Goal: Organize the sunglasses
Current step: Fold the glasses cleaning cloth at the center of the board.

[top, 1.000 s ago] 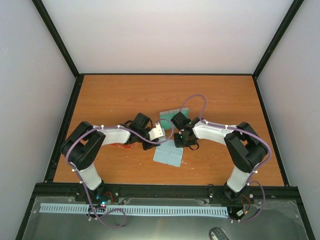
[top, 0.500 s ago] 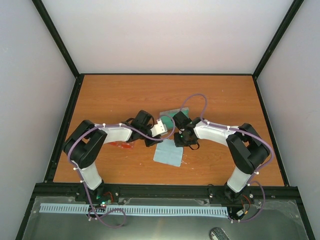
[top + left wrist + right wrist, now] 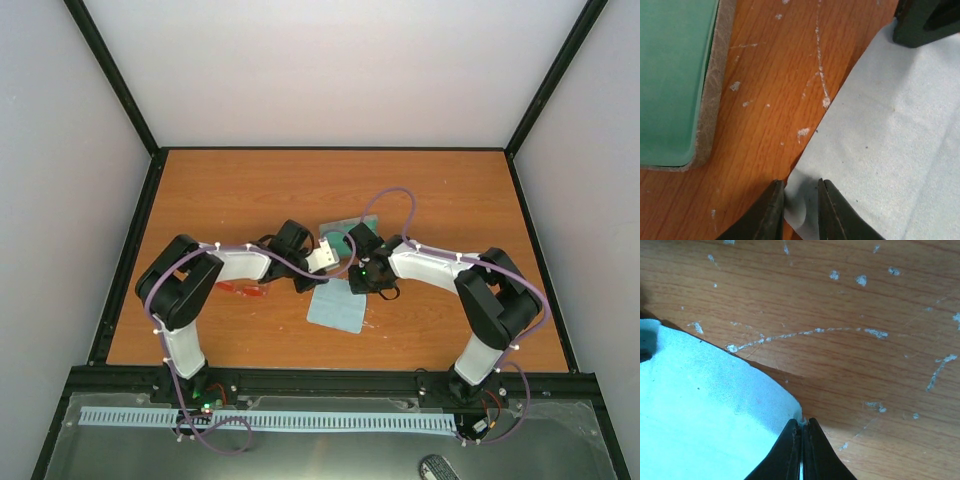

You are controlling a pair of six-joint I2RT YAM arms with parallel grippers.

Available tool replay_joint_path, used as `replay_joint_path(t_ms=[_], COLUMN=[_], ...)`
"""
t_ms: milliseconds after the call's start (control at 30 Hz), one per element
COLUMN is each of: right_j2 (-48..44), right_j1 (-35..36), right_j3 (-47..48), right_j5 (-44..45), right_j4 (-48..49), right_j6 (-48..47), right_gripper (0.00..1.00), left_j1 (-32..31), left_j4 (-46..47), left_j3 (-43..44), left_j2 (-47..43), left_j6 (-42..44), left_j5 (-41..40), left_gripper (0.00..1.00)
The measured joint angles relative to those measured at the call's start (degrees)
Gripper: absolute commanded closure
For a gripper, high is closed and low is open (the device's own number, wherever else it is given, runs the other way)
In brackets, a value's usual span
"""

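The sunglasses [image 3: 243,290], red-orange, lie on the table to the left, partly under my left forearm. They appear in neither wrist view. The light blue cloth [image 3: 337,308] lies flat in the middle. My left gripper [image 3: 308,284] [image 3: 800,183] is at its far left corner. The jaws are open only a narrow gap, and the puckered cloth [image 3: 890,125] corner sits between them. My right gripper [image 3: 368,288] [image 3: 802,422] is shut on the far right corner of the cloth [image 3: 705,405], lifting it slightly off the wood.
The open grey case [image 3: 352,230] with its green inside lies just beyond the cloth, between the two wrists. Its rim [image 3: 710,100] lies a little beyond the left fingers, on the left. The table has black rails along its edges.
My left arm has reached further right, to the cloth's corner, and its jaws have narrowed around it. The right gripper has kept its hold in place.
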Motion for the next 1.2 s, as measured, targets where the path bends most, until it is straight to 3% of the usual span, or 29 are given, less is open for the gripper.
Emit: replay_joint_path(t_ms=[100,133,1200], right_j2=[0.00,-0.02,-5.27], right_j1=[0.00,0.00,-0.04], right_j3=[0.00,0.00,-2.25], right_j5=[-0.02,-0.02,0.68], right_j4=[0.00,0.00,1.51], right_j6=[0.00,0.00,-0.24], right_gripper=[0.97,0.97,0.97], left_j1=[-0.17,-0.20,-0.70], left_j4=[-0.11,-0.11,-8.13], left_j3=[0.70,0.79,5.95], left_j2=[0.55,0.66,-0.81], left_j6=[-0.24,-0.39,-3.93], left_j5=[-0.09,-0.13,0.74], left_gripper=[0.98,1.00,1.00])
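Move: The cloth's far left corner lies right at the left hand's parted fingertips, barely 1 cm lower; the green-lined case is about 11 cm ahead and 6 cm to the right of them, and the sunglasses some 17 cm to the left, about level. The right hand already holds the far right corner; the cloth's middle lies roughly 5 cm back, 5 cm to its left and 2 cm below, the case about 14 cm ahead and 3 cm left. The left fingers close the last of their small gap and pinch the cloth's far left corner, while the right hand keeps its shut grip on the far right corner and stays still. After a pause both hands rise together off the board by about 2 cm, the left also edging about 1 cm right; the right eases down slightly at the end. ##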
